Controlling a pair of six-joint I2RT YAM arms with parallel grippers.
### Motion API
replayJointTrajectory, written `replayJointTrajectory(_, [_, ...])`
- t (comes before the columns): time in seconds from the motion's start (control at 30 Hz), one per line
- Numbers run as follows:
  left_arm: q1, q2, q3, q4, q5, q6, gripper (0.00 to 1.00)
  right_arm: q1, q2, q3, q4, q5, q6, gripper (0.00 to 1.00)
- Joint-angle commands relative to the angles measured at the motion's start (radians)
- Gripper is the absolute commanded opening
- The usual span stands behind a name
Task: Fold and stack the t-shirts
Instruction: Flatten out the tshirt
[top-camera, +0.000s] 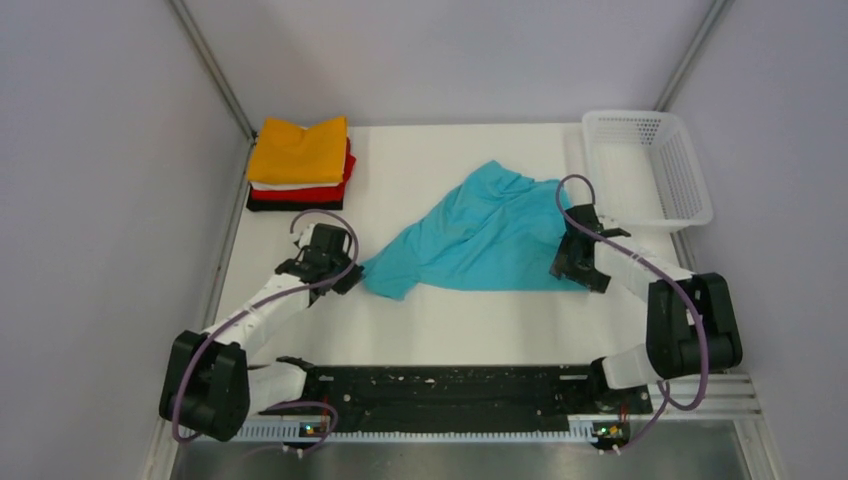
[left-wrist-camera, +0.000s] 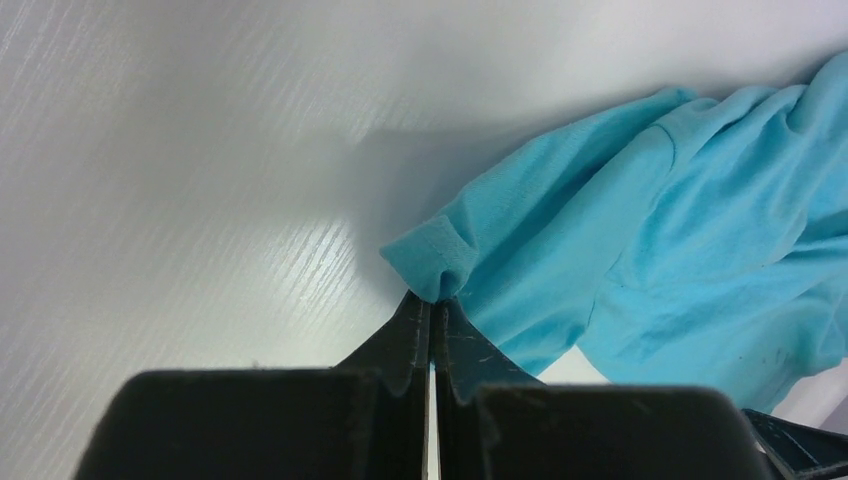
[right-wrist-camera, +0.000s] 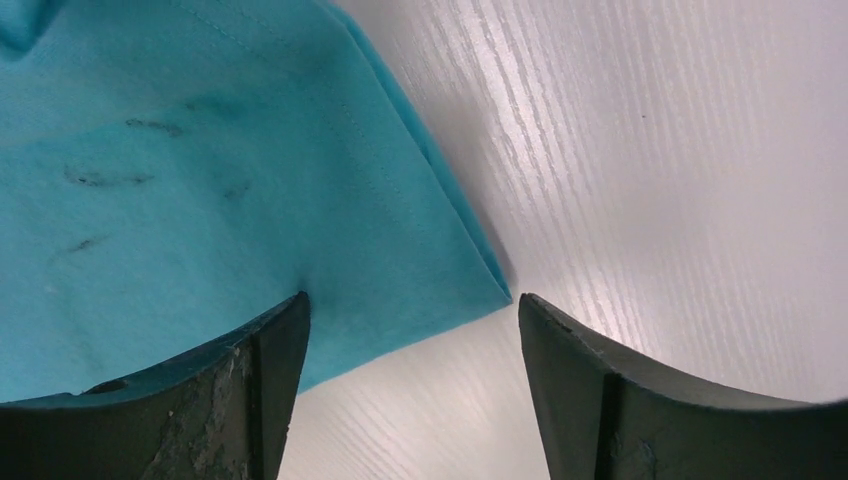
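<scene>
A turquoise t-shirt (top-camera: 478, 235) lies crumpled and spread across the middle of the table. My left gripper (top-camera: 347, 280) is shut on its near left corner; in the left wrist view the cloth (left-wrist-camera: 640, 230) bunches right at the closed gripper (left-wrist-camera: 436, 300). My right gripper (top-camera: 568, 268) is down at the shirt's near right corner, jaws open. In the right wrist view that corner (right-wrist-camera: 300, 220) lies between the spread fingers (right-wrist-camera: 270, 345), one finger pressing the cloth, the other on bare table. Folded orange, white, red and black t-shirts (top-camera: 300, 160) are stacked at the back left.
A white perforated plastic basket (top-camera: 648, 165) stands at the back right, close behind my right arm. Grey walls close in the white table (top-camera: 450, 325) on the left, back and right.
</scene>
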Motion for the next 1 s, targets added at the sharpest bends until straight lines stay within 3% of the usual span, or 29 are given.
replayJointTrajectory(0.0, [-0.007,-0.048,-0.006,0.035,-0.020,-0.005,0.00,-0.008,0.056,-0.007,0.085,-0.018,0.014,0.72])
replayJointTrajectory(0.23, [-0.010,-0.065,-0.015,0.033,-0.031,-0.015,0.00,-0.008,0.090,-0.038,0.154,-0.066,-0.009,0.46])
replayJointTrajectory(0.37, [-0.011,-0.083,0.000,0.023,-0.047,-0.009,0.00,-0.008,0.038,-0.032,0.151,-0.110,-0.024,0.00])
replayJointTrajectory(0.63, [-0.013,-0.241,0.305,-0.023,-0.209,0.159,0.00,-0.009,-0.315,0.241,0.026,-0.088,-0.120,0.00])
replayJointTrajectory(0.97, [-0.014,-0.410,0.736,0.074,-0.213,0.420,0.00,-0.008,-0.485,0.739,-0.019,-0.115,-0.209,0.00])
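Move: Between the right hand's open fingers lies the t-shirt's near right corner area; the spot to pinch is about 2 cm ahead, 1 cm left and 1 cm below. The basket's middle stands some 22 cm ahead of that hand and 13 cm to its right. The left hand already holds the shirt's left end; the right corner area lies roughly 44 cm to its right, 2 cm ahead and 4 cm lower. The folded stack is about 23 cm ahead and 10 cm left of the left hand. Creeping some 2 cm forward and a little left along the table, the right hand shuts its fingers on the t-shirt just inside the near right corner while the left keeps its pinch almost still. Then both hands swing up together, fast, by about 35 cm, the right also drifting forward, both wrists tipping up some 55 degrees from downward to roughly forward. ##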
